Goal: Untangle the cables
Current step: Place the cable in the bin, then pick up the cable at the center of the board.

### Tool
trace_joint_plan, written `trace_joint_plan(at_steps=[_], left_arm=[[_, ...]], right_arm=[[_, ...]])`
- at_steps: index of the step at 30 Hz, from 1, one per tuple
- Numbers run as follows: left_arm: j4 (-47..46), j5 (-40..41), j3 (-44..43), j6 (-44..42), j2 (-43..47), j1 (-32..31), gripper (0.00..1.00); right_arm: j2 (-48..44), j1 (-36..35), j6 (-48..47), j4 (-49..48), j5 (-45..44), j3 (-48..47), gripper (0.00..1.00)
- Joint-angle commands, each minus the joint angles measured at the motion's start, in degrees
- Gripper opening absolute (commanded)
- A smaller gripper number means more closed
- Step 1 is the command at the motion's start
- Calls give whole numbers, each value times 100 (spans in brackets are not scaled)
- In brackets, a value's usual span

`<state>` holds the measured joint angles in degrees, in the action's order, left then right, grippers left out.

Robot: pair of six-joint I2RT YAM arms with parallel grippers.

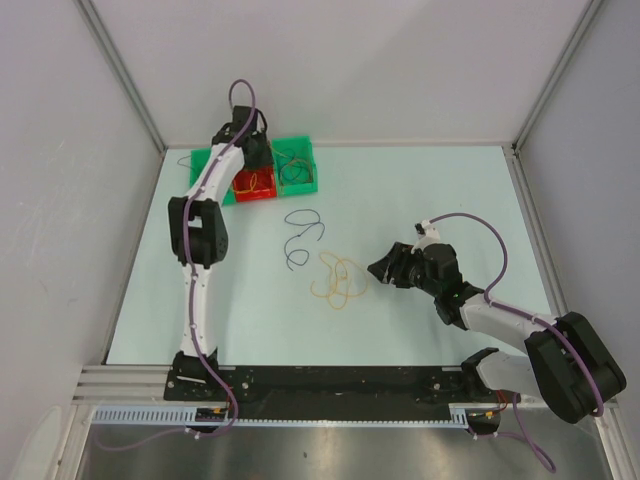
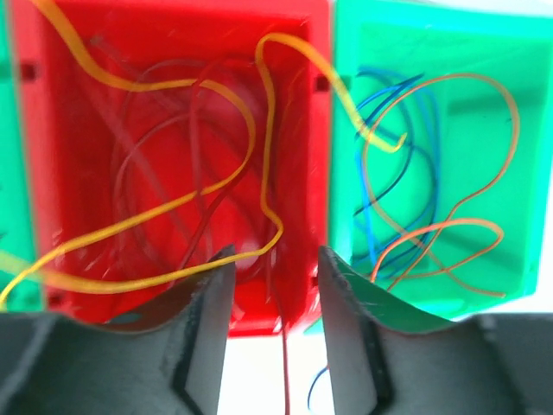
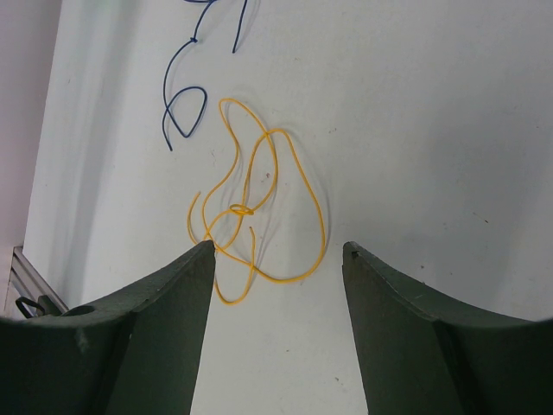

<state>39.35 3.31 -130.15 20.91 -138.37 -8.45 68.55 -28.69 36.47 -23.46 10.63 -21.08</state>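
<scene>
The cables lie in two places. A yellow tangle (image 1: 340,272) (image 3: 243,209) and a dark blue cable (image 1: 318,222) (image 3: 167,104) rest on the table's middle. More yellow cable (image 2: 173,83) loops over the red bin (image 2: 78,173) (image 1: 255,185), which also holds dim red wires. Blue and orange wires (image 2: 449,223) sit in the green bin (image 2: 467,130). My left gripper (image 2: 276,252) (image 1: 255,160) hangs open over the red bin's near wall. A thin red wire (image 2: 286,363) runs loose between its fingers. My right gripper (image 3: 278,246) (image 1: 383,268) is open just right of the yellow tangle, holding nothing.
A second green bin (image 1: 203,165) stands left of the red one, partly behind the left arm. All three bins line the table's far edge. Grey walls close in the left, right and back sides.
</scene>
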Motion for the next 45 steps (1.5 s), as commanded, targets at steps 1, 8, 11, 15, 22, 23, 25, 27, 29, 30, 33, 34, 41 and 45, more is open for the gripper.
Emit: trace_joint_plan(at_steps=[1, 8, 11, 15, 22, 23, 25, 27, 29, 30, 33, 34, 41, 45], left_arm=[[555, 354, -72, -60, 793, 36, 51], [1214, 626, 50, -183, 1628, -157, 62], [1346, 1039, 514, -358, 2128, -481, 65], [1189, 1435, 1674, -403, 2875, -982, 70], [389, 1365, 4074, -114, 4256, -1843, 72], [180, 1304, 4476, -87, 4430, -1923, 72], [-76, 1243, 4996, -87, 4546, -2108, 72], [-489, 909, 5261, -113, 4643, -2152, 71], [-857, 751, 5561, -122, 4652, -2152, 74], [-972, 741, 5622, -122, 4626, -2152, 75], [-1324, 671, 5807, -219, 4495, -2152, 89], [-1482, 645, 5834, -236, 4433, -2152, 89], [-1887, 846, 5571, -254, 3546, -2196, 86], [-1984, 873, 5430, -306, 3167, -2205, 85]], right_arm=[[-88, 12, 27, -132, 27, 8, 66], [-114, 21, 27, -123, 18, 16, 65], [-132, 21, 27, -115, 0, 16, 65], [-158, 12, 62, -115, -35, 43, 65], [-193, 12, 80, -44, -105, 51, 65], [-202, 12, 80, -44, -114, 51, 65], [-211, 12, 80, -36, -105, 52, 65], [-202, 21, 71, -44, -88, 60, 65], [-211, 12, 80, -44, -79, 60, 65], [-220, 12, 80, -44, -70, 69, 65], [-229, 12, 71, -62, -61, 87, 66], [-228, 21, 62, -71, -53, 78, 66], [-176, 21, 53, -150, 70, 78, 66], [-158, 21, 36, -176, 123, 78, 66]])
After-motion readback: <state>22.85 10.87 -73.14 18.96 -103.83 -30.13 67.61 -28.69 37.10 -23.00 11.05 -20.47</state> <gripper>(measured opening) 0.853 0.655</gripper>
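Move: Behind the left hand and to its right, the blue cable lies about 18 cm back, 13 cm right and 10 cm down. The red bin's middle is about 3 cm ahead, 2 cm left and 6 cm below; the right green bin is about 4 cm ahead and 8 cm right. The orange cable lies some 31 cm back and 22 cm right. From the idle right hand, the blue cable is about 15 cm ahead and 18 cm left. Leaving the bins, the left hand rises about 13 cm as it draws back, then swings right and sinks to hover over the blue cable, ending some 21 cm farther back and 11 cm to the right. Near the end it eases forward about 4 cm and starts down again; the half-open fingers spread nearly full and the wrist turns clockwise nearly 20 degrees. ##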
